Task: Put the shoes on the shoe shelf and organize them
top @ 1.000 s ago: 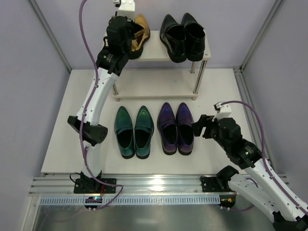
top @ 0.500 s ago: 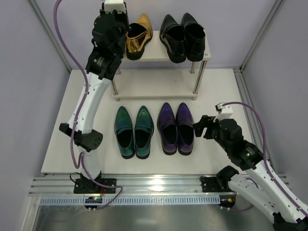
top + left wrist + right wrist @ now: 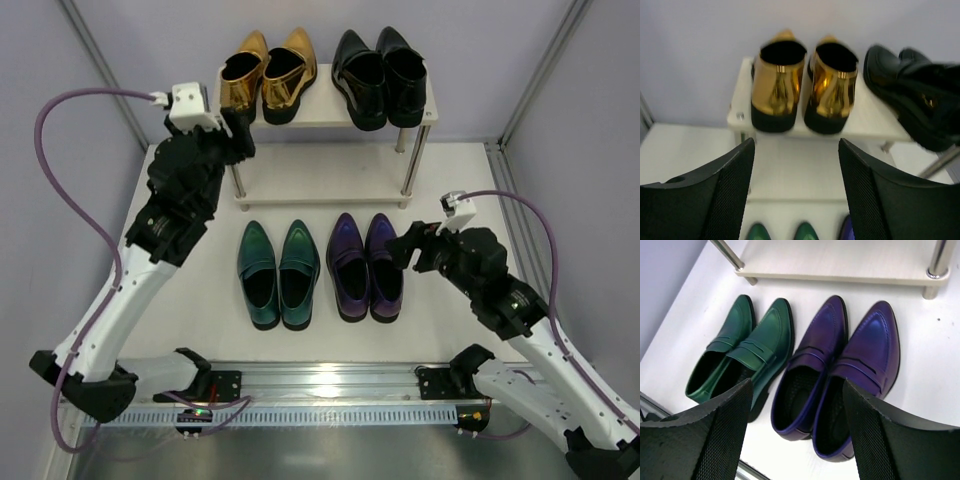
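Note:
The gold shoes (image 3: 268, 72) stand side by side on the left of the shoe shelf's top board (image 3: 320, 112), with the black shoes (image 3: 380, 75) on its right. My left gripper (image 3: 240, 128) hangs open and empty just off the shelf's front left corner. Its wrist view faces the gold heels (image 3: 805, 87) and the black pair (image 3: 912, 97). The teal shoes (image 3: 278, 272) and purple shoes (image 3: 366, 264) lie on the table in front of the shelf. My right gripper (image 3: 408, 252) is open beside the purple pair (image 3: 840, 370), over its heels, holding nothing.
The shelf's lower board (image 3: 320, 180) carries nothing. Thin metal posts (image 3: 412, 165) stand at its corners. Pale walls and frame bars close in the table at the back and sides. The rail with the arm bases runs along the near edge (image 3: 320, 380).
My left gripper has let go of the gold shoe on the top board, opened, and drawn back down and left of the shelf. The right gripper has edged toward the purple pair.

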Action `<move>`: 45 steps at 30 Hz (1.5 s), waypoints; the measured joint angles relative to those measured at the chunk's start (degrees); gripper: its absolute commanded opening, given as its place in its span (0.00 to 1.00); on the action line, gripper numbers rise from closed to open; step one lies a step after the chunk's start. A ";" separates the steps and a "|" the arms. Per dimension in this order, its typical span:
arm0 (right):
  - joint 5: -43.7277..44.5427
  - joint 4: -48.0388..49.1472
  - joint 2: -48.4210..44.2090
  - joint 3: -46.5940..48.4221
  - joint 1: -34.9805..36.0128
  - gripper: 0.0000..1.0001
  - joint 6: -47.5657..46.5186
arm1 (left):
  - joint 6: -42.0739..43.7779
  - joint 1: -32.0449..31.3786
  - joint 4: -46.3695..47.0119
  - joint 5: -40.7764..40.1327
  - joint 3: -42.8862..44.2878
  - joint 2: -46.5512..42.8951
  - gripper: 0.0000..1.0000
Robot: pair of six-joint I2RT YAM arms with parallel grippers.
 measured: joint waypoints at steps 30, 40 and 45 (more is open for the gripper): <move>13.73 0.72 34.49 -3.82 16.94 0.60 18.62 | -26.73 -1.03 -12.74 22.05 -52.92 -31.56 0.69; 19.37 -0.50 37.66 -2.86 18.27 0.04 23.85 | -27.39 -1.03 -13.55 23.74 -54.95 -32.17 0.68; 19.67 -6.49 36.20 -1.68 19.91 0.04 21.35 | -27.54 -1.03 -13.55 23.98 -54.93 -31.74 0.68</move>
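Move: The purple shoes lie about 22 cm below the right hand, some 6 cm to its left and 2 cm ahead; the green shoes are 1 cm ahead, 25 cm left, equally low. From the left hand, the green shoes lie about 45 cm below, 12 cm back and 5 cm right, with the purple ones 11 cm back, 24 cm right. The gold shoes stand 19 cm ahead of that hand, 6 cm right, about level. Right drops some 20 cm and pinches the purple inner sides; left, open, sinks back about 30 cm towards green. ##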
